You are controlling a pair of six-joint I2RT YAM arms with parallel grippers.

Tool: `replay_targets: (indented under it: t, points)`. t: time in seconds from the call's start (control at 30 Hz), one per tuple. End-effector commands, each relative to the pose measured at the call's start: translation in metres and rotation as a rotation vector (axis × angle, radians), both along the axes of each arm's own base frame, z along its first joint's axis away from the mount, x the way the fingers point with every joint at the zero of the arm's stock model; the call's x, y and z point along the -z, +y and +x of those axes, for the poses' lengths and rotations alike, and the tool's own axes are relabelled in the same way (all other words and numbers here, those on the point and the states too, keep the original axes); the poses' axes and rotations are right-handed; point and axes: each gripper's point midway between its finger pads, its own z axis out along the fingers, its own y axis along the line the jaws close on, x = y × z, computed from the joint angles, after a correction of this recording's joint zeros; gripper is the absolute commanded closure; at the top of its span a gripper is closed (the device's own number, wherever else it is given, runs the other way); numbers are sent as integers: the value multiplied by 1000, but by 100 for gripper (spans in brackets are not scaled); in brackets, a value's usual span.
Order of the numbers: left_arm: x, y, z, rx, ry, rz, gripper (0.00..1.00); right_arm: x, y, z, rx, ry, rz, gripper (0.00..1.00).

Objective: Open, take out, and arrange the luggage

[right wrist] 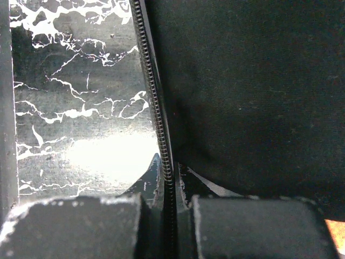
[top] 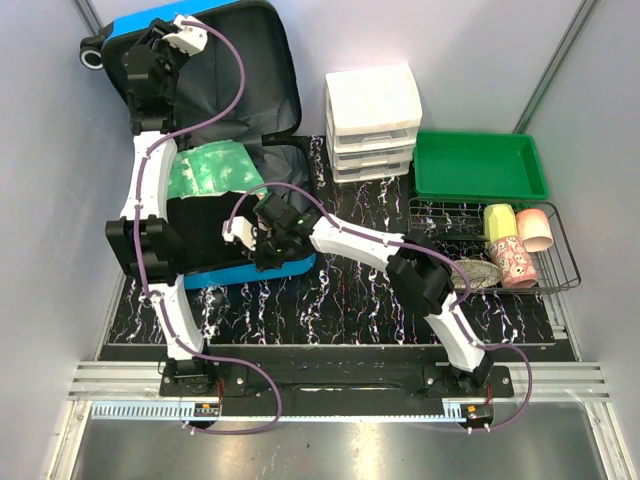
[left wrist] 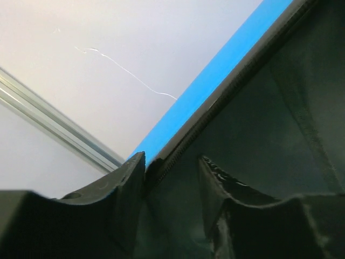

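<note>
The bright blue luggage (top: 250, 272) lies open on the mat, its lid (top: 240, 70) standing up against the back wall with the dark lining showing. My left gripper (top: 165, 35) is at the lid's top edge. In the left wrist view its jaws (left wrist: 172, 158) straddle the blue rim (left wrist: 215, 75): one finger rests on the rim, the other stands off the lining, so it is open. My right gripper (top: 262, 243) is at the lower half's near right edge. In the right wrist view it (right wrist: 170, 178) is shut on the zipper rim (right wrist: 153, 97), beside the dark lining (right wrist: 248, 81).
A green patterned bundle (top: 210, 170) lies inside the luggage. A white three-drawer organiser (top: 372, 120) and a green tray (top: 480, 165) stand at the back right. A wire basket (top: 560, 250) holds a yellow cup (top: 499, 222), a pink cup (top: 535, 228) and a patterned cup (top: 515, 262).
</note>
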Motion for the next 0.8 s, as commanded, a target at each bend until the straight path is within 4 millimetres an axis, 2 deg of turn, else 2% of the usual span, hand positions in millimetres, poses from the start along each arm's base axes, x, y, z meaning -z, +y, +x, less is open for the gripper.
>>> replay_targets:
  t: [0.0, 0.03, 0.07, 0.1, 0.13, 0.17, 0.2, 0.27, 0.3, 0.33, 0.37, 0.43, 0.47, 0.5, 0.53, 0.57, 0.6, 0.63, 0.7, 0.73, 0.77]
  points:
    - [-7, -11, 3, 19, -49, -55, 46, -56, 43, 66, 121, -209, 232, 100]
    - [-9, -7, 2, 12, -53, -59, 42, -53, 43, 67, 117, -214, 227, 100]
    - [-10, -8, 0, 14, -55, -64, 32, -51, 43, 69, 112, -230, 221, 100]
    - [-8, -7, -1, 22, -49, -92, 28, -53, 43, 71, 111, -239, 225, 100]
    - [-21, -5, -11, 28, -70, -109, 25, -51, 43, 72, 115, -240, 222, 100]
    - [-25, -6, -16, 42, -69, -126, 19, -51, 43, 74, 117, -241, 223, 100]
    - [-23, -8, -21, 60, -51, -158, 17, -55, 45, 75, 115, -248, 231, 100]
    - [-35, -14, -46, 96, -28, -178, 7, -56, 46, 78, 123, -256, 233, 100]
    - [-17, -16, -50, 107, 26, -204, 4, -59, 46, 81, 128, -258, 241, 100]
    - [-30, -20, -76, 120, 40, -216, 1, -61, 46, 82, 133, -259, 244, 100]
    - [-23, -24, -85, 136, 76, -232, 1, -63, 46, 83, 136, -258, 246, 94]
    - [15, -26, -104, 145, 218, -320, 1, -78, 43, 83, 142, -256, 271, 69]
    - [6, -30, -129, 164, 222, -341, 1, -84, 43, 80, 138, -253, 282, 41]
    - [39, -31, -141, 164, 331, -400, 1, -86, 40, 78, 137, -248, 284, 32]
    - [49, -28, -152, 158, 370, -427, 1, -105, 37, 75, 147, -250, 312, 24]
    - [59, -28, -163, 154, 406, -449, 1, -112, 35, 73, 147, -253, 325, 14]
    - [69, -28, -182, 145, 435, -468, 1, -114, 31, 70, 149, -245, 329, 10]
    - [87, -26, -193, 126, 491, -483, 1, -135, 28, 64, 156, -245, 361, 6]
    - [106, -17, -218, 49, 516, -545, 1, -146, 21, 58, 164, -225, 378, 1]
    - [109, -11, -226, 14, 515, -554, 1, -165, 16, 53, 176, -216, 407, 0]
    - [115, -12, -233, 25, 533, -556, 1, -172, 13, 49, 177, -209, 420, 0]
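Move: The left hand, high up, has the upper rim of the opened luggage lid right at its fingers. The green cloth lies about 12 cm back from it, 10 cm to its right and 38 cm below. The right hand has the base's near rim pinched between its fingertips. From there the black garment is some 8 cm ahead and 10 cm to the left, and the green cloth about 22 cm ahead and 10 cm left, both about level with the hand. The left fingers spread wide and let go of the lid rim, then the hand sinks and draws quickly back towards the base, about 20 cm, its fingers tipping down and its left side dropping. The right hand keeps its pinch on the base's zipped rim, edging left about a centimetre, then opens wide to release it and eases forward and up a couple of centimetres. ##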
